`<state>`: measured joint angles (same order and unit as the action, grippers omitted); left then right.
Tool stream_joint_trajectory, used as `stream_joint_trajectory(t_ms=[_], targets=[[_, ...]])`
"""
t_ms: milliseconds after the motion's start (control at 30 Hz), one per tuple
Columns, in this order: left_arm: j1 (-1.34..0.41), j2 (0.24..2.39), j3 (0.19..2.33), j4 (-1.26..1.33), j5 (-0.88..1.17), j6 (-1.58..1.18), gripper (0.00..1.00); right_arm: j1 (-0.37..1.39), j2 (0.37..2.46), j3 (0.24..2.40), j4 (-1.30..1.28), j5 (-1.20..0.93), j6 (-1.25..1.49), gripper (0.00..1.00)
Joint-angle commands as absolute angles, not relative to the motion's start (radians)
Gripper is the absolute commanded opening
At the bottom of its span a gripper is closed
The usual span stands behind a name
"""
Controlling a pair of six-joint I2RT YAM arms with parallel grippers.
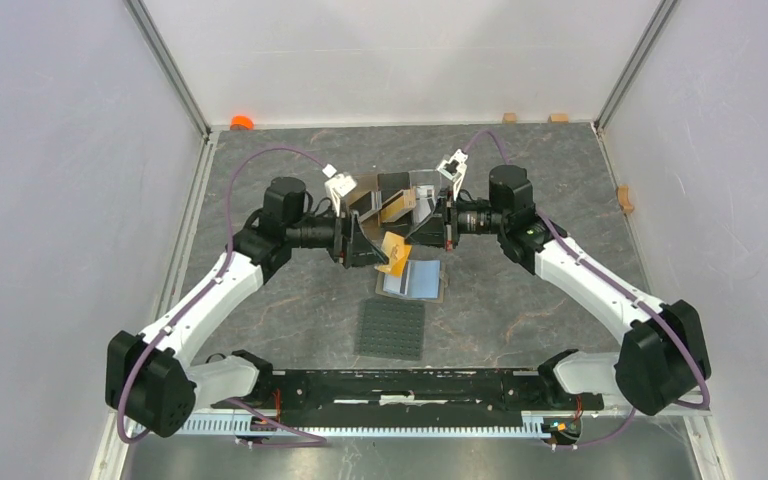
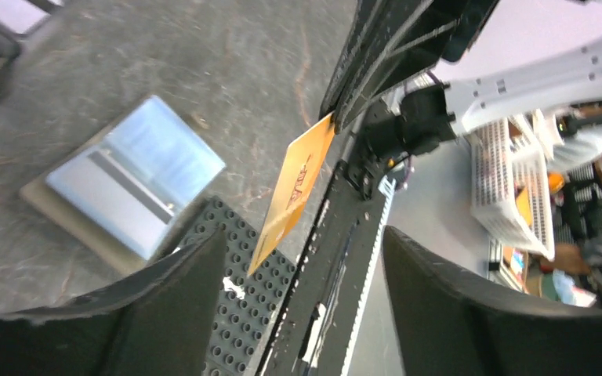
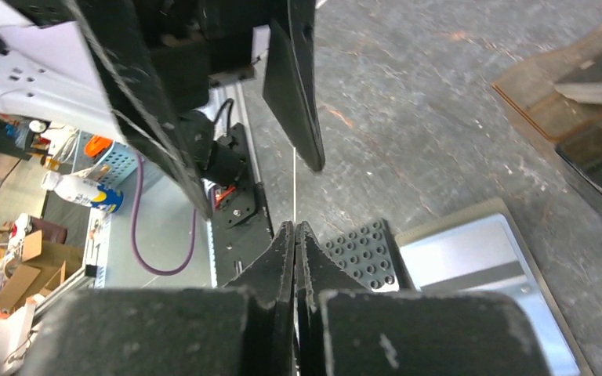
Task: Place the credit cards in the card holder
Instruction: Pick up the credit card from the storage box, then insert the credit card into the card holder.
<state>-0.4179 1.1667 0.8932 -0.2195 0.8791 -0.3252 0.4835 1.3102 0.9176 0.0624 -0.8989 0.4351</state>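
My right gripper (image 1: 407, 240) is shut on the gold-orange credit card (image 1: 396, 254) and holds it in the air above the table. The card (image 2: 294, 188) hangs on edge, pinched at its top corner. In the right wrist view it shows only as a thin pale line (image 3: 295, 184) running out from the shut jaws (image 3: 295, 227). My left gripper (image 1: 368, 250) (image 2: 304, 235) faces it, open, a finger on each side of the card without touching it. The card holder (image 1: 412, 280) (image 2: 137, 176) (image 3: 478, 258) lies open on the table just below, shiny pockets up.
A dark grey studded mat (image 1: 392, 328) (image 2: 235, 313) (image 3: 360, 251) lies in front of the holder. A clear stand (image 1: 400, 195) (image 3: 572, 102) with other cards stands behind the grippers. Walls close in the grey table on the left, right and back.
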Motion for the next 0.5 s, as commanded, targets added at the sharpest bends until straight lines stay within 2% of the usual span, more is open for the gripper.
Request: stream_joint_trajectory(t_ms=[0, 100, 233, 300, 367, 400, 467], targets=[[-0.462, 1.18, 0.894, -0.163, 0.995, -0.348, 0.68, 0.492, 1.268, 0.919, 0.178, -0.976, 0.485, 0.0], [-0.474, 1.178, 0.884, -0.14, 1.002, -0.363, 0.45, 0.496, 1.271, 0.919, 0.178, -0.977, 0.481, 0.0], [-0.486, 1.188, 0.878, -0.127, 1.002, -0.375, 0.04, 0.495, 1.273, 0.918, 0.153, -0.962, 0.457, 0.0], [-0.488, 1.191, 0.872, -0.117, 0.992, -0.387, 0.02, 0.495, 1.275, 0.926, 0.095, -0.926, 0.415, 0.02], [-0.488, 1.193, 0.866, -0.114, 0.955, -0.4, 0.02, 0.495, 1.274, 0.941, -0.011, -0.838, 0.348, 0.25], [-0.488, 1.195, 0.861, -0.117, 0.925, -0.404, 0.02, 0.496, 1.268, 0.945, -0.082, -0.764, 0.312, 0.41], [-0.488, 1.208, 0.864, -0.147, 0.871, -0.408, 0.02, 0.497, 1.244, 0.933, -0.182, -0.584, 0.269, 0.63]])
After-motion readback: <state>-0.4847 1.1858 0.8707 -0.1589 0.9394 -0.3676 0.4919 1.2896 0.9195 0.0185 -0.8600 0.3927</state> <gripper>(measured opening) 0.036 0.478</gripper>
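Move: Between the two hands hangs the yellow credit card, still pinched by the right fingers, its middle about 4 cm to the left hand's right, 1 cm back and 1 cm lower. From the right hand, the card's middle is about 3 cm back, 2 cm left and 1 cm lower. The open card holder lies some 22 cm below the left hand, 5 cm ahead and 8 cm right; the storage box stands about 25 cm ahead of the left hand, 5 cm right and 21 cm down. Closing from nearly wide open to shut, the left fingers pinch the free side of the card as the hand slides about 2.5 cm back and 2 cm right, turning slightly clockwise. The right hand keeps its hold, rises some 2 cm, then sinks back to about its starting place while opening its fingers roughly halfway, letting go of the card. ##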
